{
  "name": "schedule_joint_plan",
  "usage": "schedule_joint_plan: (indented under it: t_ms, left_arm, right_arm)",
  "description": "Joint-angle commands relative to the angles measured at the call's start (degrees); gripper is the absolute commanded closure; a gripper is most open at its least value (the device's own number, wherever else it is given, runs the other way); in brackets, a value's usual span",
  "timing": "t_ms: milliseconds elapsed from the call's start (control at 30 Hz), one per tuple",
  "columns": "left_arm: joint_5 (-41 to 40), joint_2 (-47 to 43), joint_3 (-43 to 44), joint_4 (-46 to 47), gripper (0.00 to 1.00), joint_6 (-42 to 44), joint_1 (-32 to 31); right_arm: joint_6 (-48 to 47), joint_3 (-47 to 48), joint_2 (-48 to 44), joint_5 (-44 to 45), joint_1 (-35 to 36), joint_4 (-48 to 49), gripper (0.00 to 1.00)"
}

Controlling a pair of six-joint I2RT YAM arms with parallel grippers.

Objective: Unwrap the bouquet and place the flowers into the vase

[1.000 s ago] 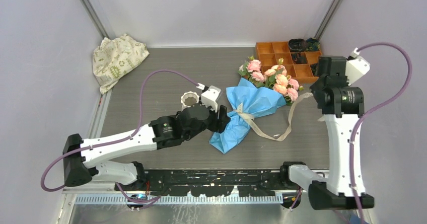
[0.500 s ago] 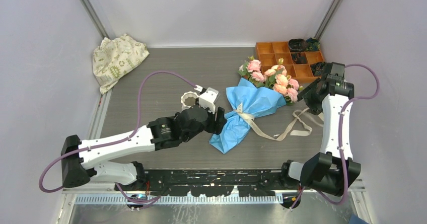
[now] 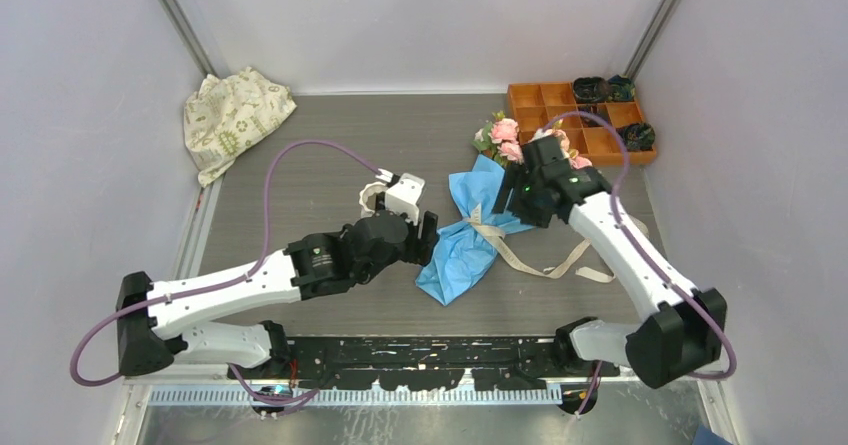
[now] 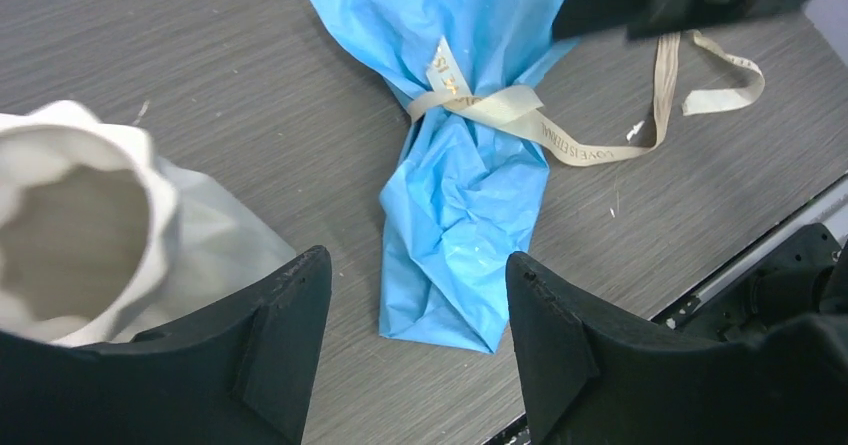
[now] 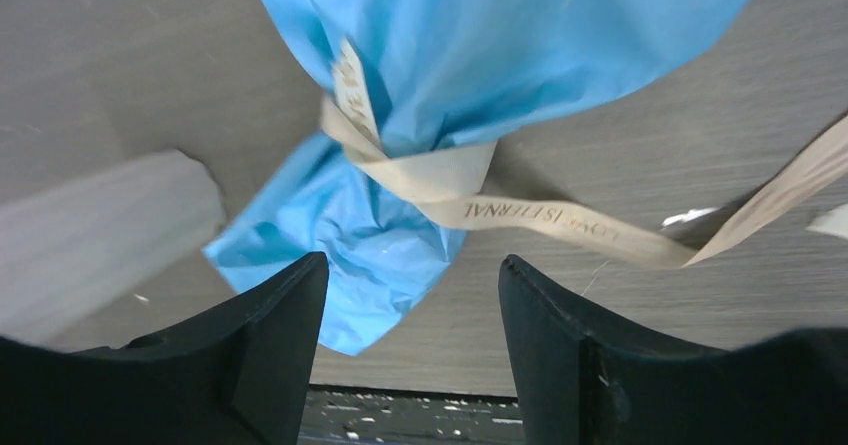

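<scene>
The bouquet lies on the table in blue paper, tied at the neck with a beige ribbon whose loose ends trail to the right. Its pink flowers point to the back and are partly hidden by my right arm. My right gripper hovers open over the tied neck, with nothing between its fingers. Left of the wrap's lower end, my left gripper is open and empty. The white ribbed vase stands just behind my left wrist, half hidden in the top view.
An orange compartment tray with dark items sits at the back right. A cream patterned cloth lies in the back left corner. The table's near edge and black rail run close in front of the wrap's tail.
My right gripper let go of the ribbon, which dropped in loops on the table, and swung left from near the tray to above the bouquet's neck. My left gripper opened and drew slightly back from the paper.
</scene>
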Motion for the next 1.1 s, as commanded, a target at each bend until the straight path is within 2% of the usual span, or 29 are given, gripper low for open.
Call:
schedule_joint_plan:
  t_ms: [0, 400, 667, 733, 833, 1067]
  left_arm:
    - [-4.7, -5.1, 1.8, -1.3, 0.34, 0.3, 0.0]
    - [-4.4, -4.7, 0.6, -1.0, 0.35, -0.9, 0.2]
    - [-5.3, -6.1, -0.5, -1.1, 0.35, -1.0, 0.2]
    - [-5.4, -6.3, -0.7, -1.0, 0.35, -1.1, 0.1]
    - [-5.3, -6.1, -0.8, -1.0, 0.35, -1.1, 0.2]
    - [-5.3, -5.9, -0.9, -1.0, 0.36, -1.1, 0.2]
  right_arm:
    - [4.1, -6.8, 3.8, 3.3, 5.0, 6.2, 0.32]
    - [4.7, -14.1, 8.2, 6.5, 5.7, 11.6, 0.31]
    - [5.1, -17.5, 13.3, 4.1, 5.7, 16.9, 0.31]
    - [5.5, -18.5, 13.4, 3.6, 5.7, 18.1, 0.35]
    - [5.8, -18.9, 13.7, 3.8, 5.7, 18.7, 0.51]
    - [6.5, -17.7, 13.1, 3.6, 5.6, 18.2, 0.77]
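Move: The ribbon round the waist of the blue wrap lies almost under my right hand, about 2 cm back, 3 cm left and 16 cm below. From this hand the flower heads are some 16 cm ahead, 7 cm right and 14 cm down; the vase is about 23 cm left and 1 cm back, its middle some 9 cm lower. From my left hand the ribbon is roughly 8 cm ahead, 10 cm right and 20 cm below. I drop my open right hand about 15 cm down onto the waist of the wrap, easing back 2 or 3 cm early on and tipping the fingers some 15 degrees steeper. At the bottom I close them from wide to a narrow gap around the ribbon by its knot. Meanwhile my left hand, still empty and open, lifts and shifts left about 2 cm, away from the bouquet. ##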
